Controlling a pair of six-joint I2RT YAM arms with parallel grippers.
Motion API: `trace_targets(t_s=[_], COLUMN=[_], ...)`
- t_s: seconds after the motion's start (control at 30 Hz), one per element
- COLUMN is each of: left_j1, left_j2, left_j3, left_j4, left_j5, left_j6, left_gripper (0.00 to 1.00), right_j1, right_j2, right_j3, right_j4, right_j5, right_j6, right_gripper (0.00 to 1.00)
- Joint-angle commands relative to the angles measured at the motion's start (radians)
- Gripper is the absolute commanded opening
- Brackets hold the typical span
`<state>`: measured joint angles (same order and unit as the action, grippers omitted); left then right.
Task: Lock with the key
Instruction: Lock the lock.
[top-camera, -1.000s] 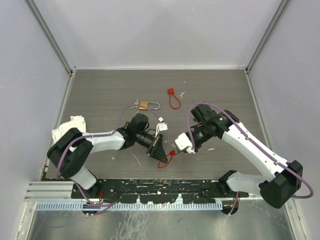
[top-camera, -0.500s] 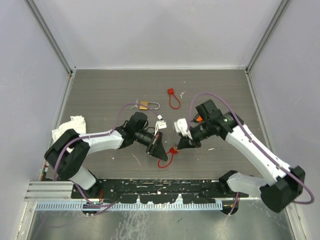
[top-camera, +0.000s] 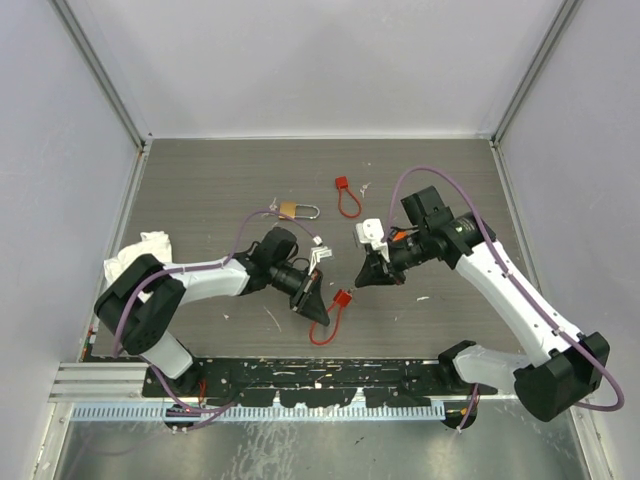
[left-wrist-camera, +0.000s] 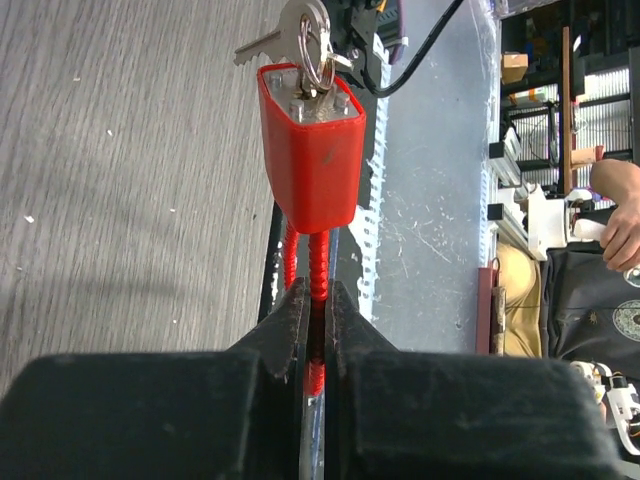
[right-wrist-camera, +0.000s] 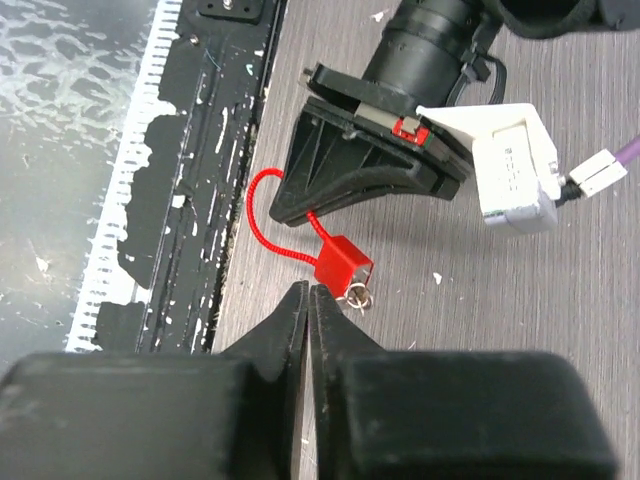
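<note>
A small red cable lock (left-wrist-camera: 312, 150) hangs out in front of my left gripper (left-wrist-camera: 318, 290), which is shut on its red cable (left-wrist-camera: 319, 262). The key (left-wrist-camera: 300, 30), a small silver bunch on a ring, sits at the lock's far end face, and one blade seems to be in the keyhole. From the top view the lock (top-camera: 342, 297) lies just right of the left gripper (top-camera: 318, 312). My right gripper (right-wrist-camera: 308, 292) is shut with nothing in it, and hovers just short of the lock (right-wrist-camera: 343, 266) and the key (right-wrist-camera: 358, 295). It reaches right up to them in the top view (top-camera: 363, 280).
A second red cable lock (top-camera: 346, 200) and a brass padlock (top-camera: 290, 210) lie farther back on the table. A white cloth (top-camera: 150, 247) is bunched at the left edge. The black base rail (top-camera: 320, 375) runs along the near edge.
The right gripper has pulled back up and to the right, away from the red lock's key end, and its wrist has turned. The left gripper still holds the cable.
</note>
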<state>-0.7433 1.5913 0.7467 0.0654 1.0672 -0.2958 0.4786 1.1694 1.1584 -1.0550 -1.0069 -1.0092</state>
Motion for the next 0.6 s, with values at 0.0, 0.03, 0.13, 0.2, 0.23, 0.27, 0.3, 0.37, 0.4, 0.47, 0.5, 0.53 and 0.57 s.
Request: trace_targets(t_s=[0.0, 0.03, 0.13, 0.2, 0.23, 0.27, 0.3, 0.37, 0.4, 0.47, 0.5, 0.53, 0.57], left_j1=[0.001, 0.001, -0.013, -0.026, -0.033, -0.044, -0.050, -0.062, -0.067, -0.073, -0.075, -0.077, -0.078], left_j2=[-0.047, -0.049, -0.062, -0.070, -0.074, -0.077, -0.081, -0.087, -0.090, -0.097, -0.100, -0.104, -0.107], left_j3=[0.009, 0.015, 0.035, 0.046, 0.052, 0.056, 0.060, 0.065, 0.068, 0.069, 0.069, 0.068, 0.066], left_j4=[-0.030, -0.048, -0.116, -0.155, -0.173, -0.183, -0.192, -0.205, -0.210, -0.213, -0.214, -0.214, -0.214], left_j5=[-0.005, -0.013, -0.035, -0.051, -0.059, -0.066, -0.074, -0.082, -0.084, -0.087, -0.087, -0.087, -0.087], left_j6=[0.051, 0.063, 0.108, 0.130, 0.138, 0.142, 0.148, 0.152, 0.155, 0.156, 0.157, 0.158, 0.158], left_gripper=[0.00, 0.00, 0.00, 0.00, 0.00, 0.00, 0.00, 0.00, 0.00, 0.00, 0.00, 0.00, 0.00], right_j1=[-0.003, -0.003, -0.003, -0.003, -0.003, -0.003, -0.002, -0.003, -0.003, -0.002, -0.002, -0.003, -0.003], right_j2=[-0.059, -0.065, -0.072, -0.074, -0.068, -0.057, -0.041, -0.008, 0.008, 0.030, 0.035, 0.038, 0.040], right_j3=[-0.077, -0.103, -0.182, -0.213, -0.223, -0.226, -0.226, -0.229, -0.231, -0.241, -0.248, -0.253, -0.257], right_j4=[0.110, 0.109, 0.125, 0.162, 0.202, 0.228, 0.231, 0.229, 0.216, 0.202, 0.202, 0.202, 0.202], right_j5=[0.013, -0.003, -0.049, -0.047, -0.042, -0.041, -0.045, -0.053, -0.056, -0.061, -0.061, -0.065, -0.071], right_j6=[0.057, 0.024, -0.077, -0.093, -0.066, -0.060, -0.067, -0.086, -0.109, -0.147, -0.156, -0.167, -0.172], right_gripper=[0.21, 0.30, 0.52, 0.57, 0.57, 0.58, 0.58, 0.58, 0.59, 0.60, 0.60, 0.60, 0.60])
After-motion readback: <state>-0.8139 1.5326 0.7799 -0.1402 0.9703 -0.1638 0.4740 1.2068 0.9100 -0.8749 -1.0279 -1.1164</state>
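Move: The key, hanging with its ring from the end of the red lock, lies some 12 cm below the right hand, about 2 cm to its left and 1 cm farther out. The lock's body is about 4 cm left, 1 cm ahead and 12 cm below that hand. From the left hand, whose fingers hold the lock's cable, the key is roughly 6 cm right, 4 cm ahead and 1 cm higher. Right hand sinks 7 cm towards the key, fingers opening past halfway; left draws the lock back 2 cm. ##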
